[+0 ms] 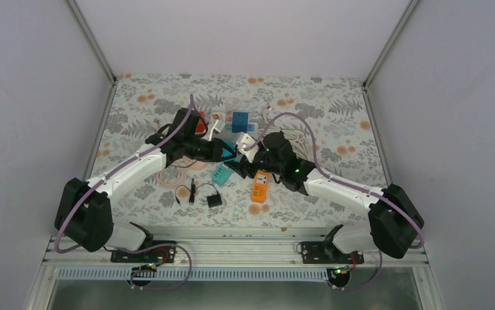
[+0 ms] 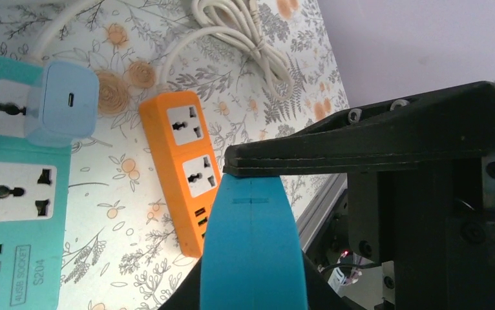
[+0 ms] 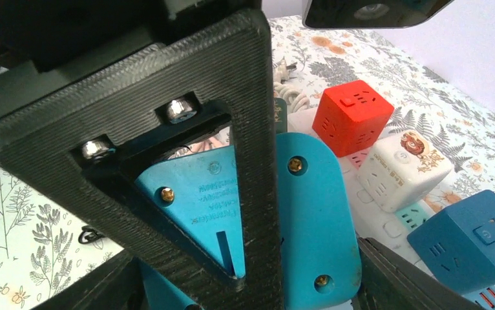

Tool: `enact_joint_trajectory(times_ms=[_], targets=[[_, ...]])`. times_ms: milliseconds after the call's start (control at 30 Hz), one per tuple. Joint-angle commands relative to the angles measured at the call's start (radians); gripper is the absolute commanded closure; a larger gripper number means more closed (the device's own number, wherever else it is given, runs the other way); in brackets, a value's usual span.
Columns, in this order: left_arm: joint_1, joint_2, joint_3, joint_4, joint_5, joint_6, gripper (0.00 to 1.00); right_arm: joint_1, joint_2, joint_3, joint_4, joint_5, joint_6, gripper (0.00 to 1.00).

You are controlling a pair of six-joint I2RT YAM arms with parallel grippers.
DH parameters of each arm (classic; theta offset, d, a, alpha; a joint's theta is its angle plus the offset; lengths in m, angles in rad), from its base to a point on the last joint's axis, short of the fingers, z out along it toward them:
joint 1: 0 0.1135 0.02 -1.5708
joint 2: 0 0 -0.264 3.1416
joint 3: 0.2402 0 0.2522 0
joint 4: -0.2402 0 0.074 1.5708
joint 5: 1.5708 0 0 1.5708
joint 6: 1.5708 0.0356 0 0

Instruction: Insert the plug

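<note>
A blue power strip [image 1: 230, 151] is held off the table between both grippers. My left gripper [image 1: 222, 153] is shut on its narrow edge [image 2: 252, 252]; one black finger [image 2: 361, 145] lies across the top of it. My right gripper [image 1: 247, 159] is shut on the same strip, whose screwed back [image 3: 313, 213] fills the right wrist view, with the left gripper's triangular finger [image 3: 167, 148] in front of it. A light blue charger [image 2: 61, 103] sits plugged into a teal power strip [image 2: 19, 194] on the table. I cannot see the blue strip's socket face.
An orange power strip [image 1: 261, 186] [image 2: 187, 168] lies beside the teal one [image 1: 221, 174]. A red cube socket [image 3: 355, 116], a white one [image 3: 403, 168] and a dark blue one [image 3: 477, 239] stand behind. A coiled white cable [image 2: 245, 39] and a black adapter [image 1: 214, 200] lie nearby.
</note>
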Motion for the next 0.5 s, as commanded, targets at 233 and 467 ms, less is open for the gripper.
enact_joint_trajectory(times_ms=[233, 467], targets=[[0.009, 0.0, -0.019, 0.055, -0.027, 0.027, 0.98, 0.047, 0.002, 0.003, 0.015, 0.007, 0.01, 0.24], [0.009, 0.005, 0.037, -0.057, -0.226, 0.151, 0.98, 0.045, -0.104, -0.014, -0.044, 0.125, 0.182, 0.0]])
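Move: The cyan plug adapter is already pinched in my left fingers, its middle about 2 cm right of and 1 cm below that hand's point. The teal strip's middle lies some 4 cm back, 1 cm left and 10 cm below; the orange strip, about 10 cm back and 11 cm right; the dark blue plug, roughly 11 cm ahead and 3 cm right. My right hand also still holds the adapter, its middle about 1 cm to that hand's left. I hand the adapter over: my right fingers spread from their grip on its sides to nearly wide open and come free of it, the right hand staying almost in place. My left fingers keep their pinch; the left hand holds nearly still, then eases about 1.5 cm down, forward and a little left with a slight tilt. ##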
